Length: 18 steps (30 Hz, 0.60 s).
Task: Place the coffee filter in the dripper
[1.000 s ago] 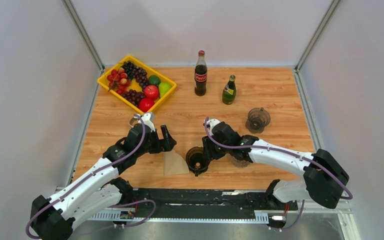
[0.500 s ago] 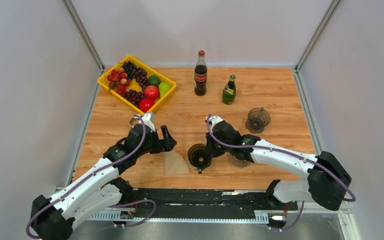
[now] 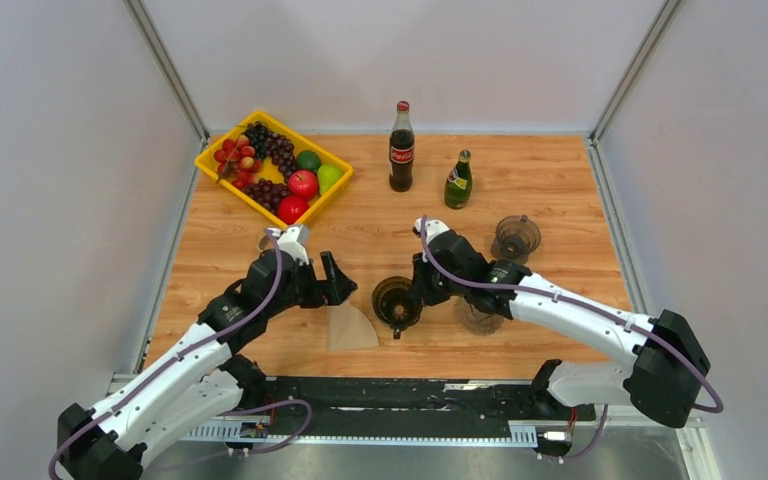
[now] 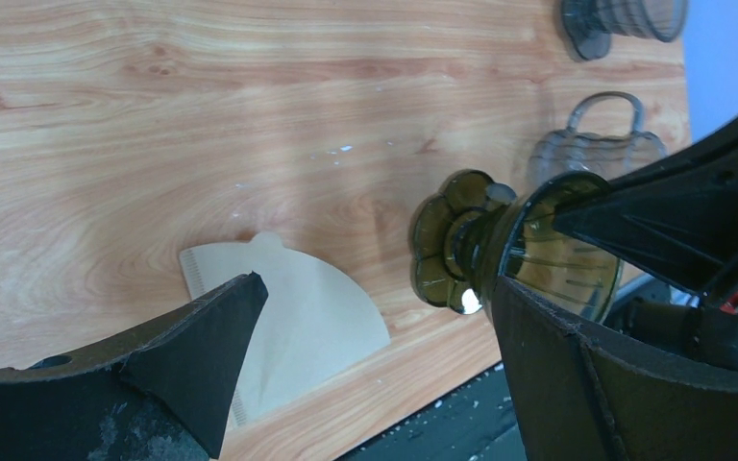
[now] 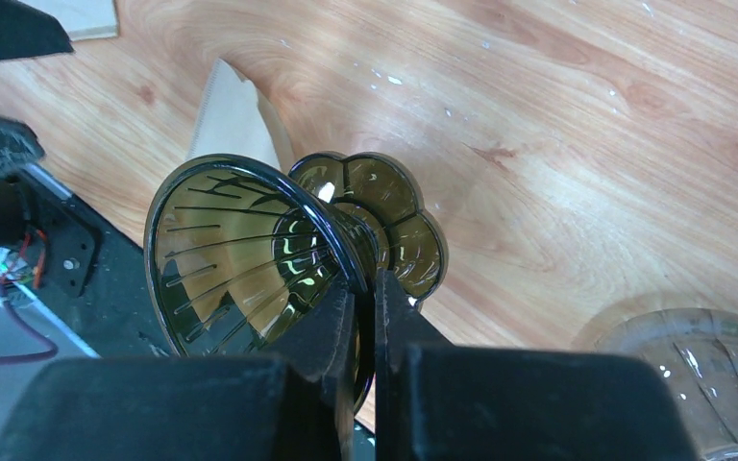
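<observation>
The brown translucent dripper is held upright, mouth facing up, with my right gripper shut on its rim. In the right wrist view the fingers pinch the rim of the dripper from both sides. The coffee filter, a beige paper fan, lies flat on the wood just left of the dripper. My left gripper hangs open right above the filter's far end. In the left wrist view the filter shows between the open left gripper, with the dripper to the right.
A yellow tray of fruit stands at the back left. A cola bottle and a green bottle stand at the back. A second dark dripper sits right of centre. A clear glass server rests under the right arm.
My right gripper has shut on the dripper's rim and carried it a little away from the near edge, lifting it. The left gripper has stayed open over the filter.
</observation>
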Motion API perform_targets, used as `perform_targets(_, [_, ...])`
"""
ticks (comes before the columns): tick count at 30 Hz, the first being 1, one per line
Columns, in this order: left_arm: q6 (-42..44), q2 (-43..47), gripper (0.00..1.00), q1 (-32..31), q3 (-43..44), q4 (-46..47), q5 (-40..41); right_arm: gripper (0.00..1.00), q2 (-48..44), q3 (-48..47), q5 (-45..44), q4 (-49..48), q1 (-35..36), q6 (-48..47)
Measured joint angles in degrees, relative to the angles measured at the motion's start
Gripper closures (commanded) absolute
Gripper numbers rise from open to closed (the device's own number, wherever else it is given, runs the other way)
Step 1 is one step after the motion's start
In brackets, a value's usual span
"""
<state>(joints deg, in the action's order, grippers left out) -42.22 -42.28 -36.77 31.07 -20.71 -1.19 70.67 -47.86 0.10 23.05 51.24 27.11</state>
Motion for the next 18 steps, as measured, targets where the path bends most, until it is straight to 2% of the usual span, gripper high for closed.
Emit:
perform_targets(7, [0.1, 5.2, 0.00, 0.0, 2.0, -2.1, -1.9, 1.00, 4.4, -9.3, 2.0, 4.7, -0.5, 1.4])
perform_targets(13, [0.1, 10.7, 0.00, 0.0, 7.5, -9.0, 4.8, 1.00, 12.6, -19.5, 3.6, 6.4, -1.6, 1.7])
perform_targets(18, [0.1, 10.1, 0.00, 0.0, 12.5, -12.3, 9.2, 1.00, 16.1, -23.4, 5.2, 8.4, -1.7, 1.5])
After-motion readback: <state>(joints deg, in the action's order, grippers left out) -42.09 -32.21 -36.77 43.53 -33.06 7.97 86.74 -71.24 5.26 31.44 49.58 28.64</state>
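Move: The right hand already holds the dripper by its rim, the dripper's middle about 5 cm left, 2 cm back and 3 cm below. The glass carafe stands some 30 cm left and 10 cm ahead of that hand, the glass mug 13 cm right and 2 cm back, both about 8 cm lower. From the empty left hand, the coffee filter lies 15 cm below, 4 cm back and 2 cm right; the carafe is 13 cm left, 9 cm ahead, 10 cm lower. Keeping its shut pinch on the dripper's rim, the right hand carries it left, up and forward, about 8 cm in all, over the table towards the glass carafe, the climb levelling off near the end. The left hand, empty and wide open, rises nearly 10 cm away from the coffee filter, then also swings about 4 cm left, its fingertips tilting up some 10 degrees. ##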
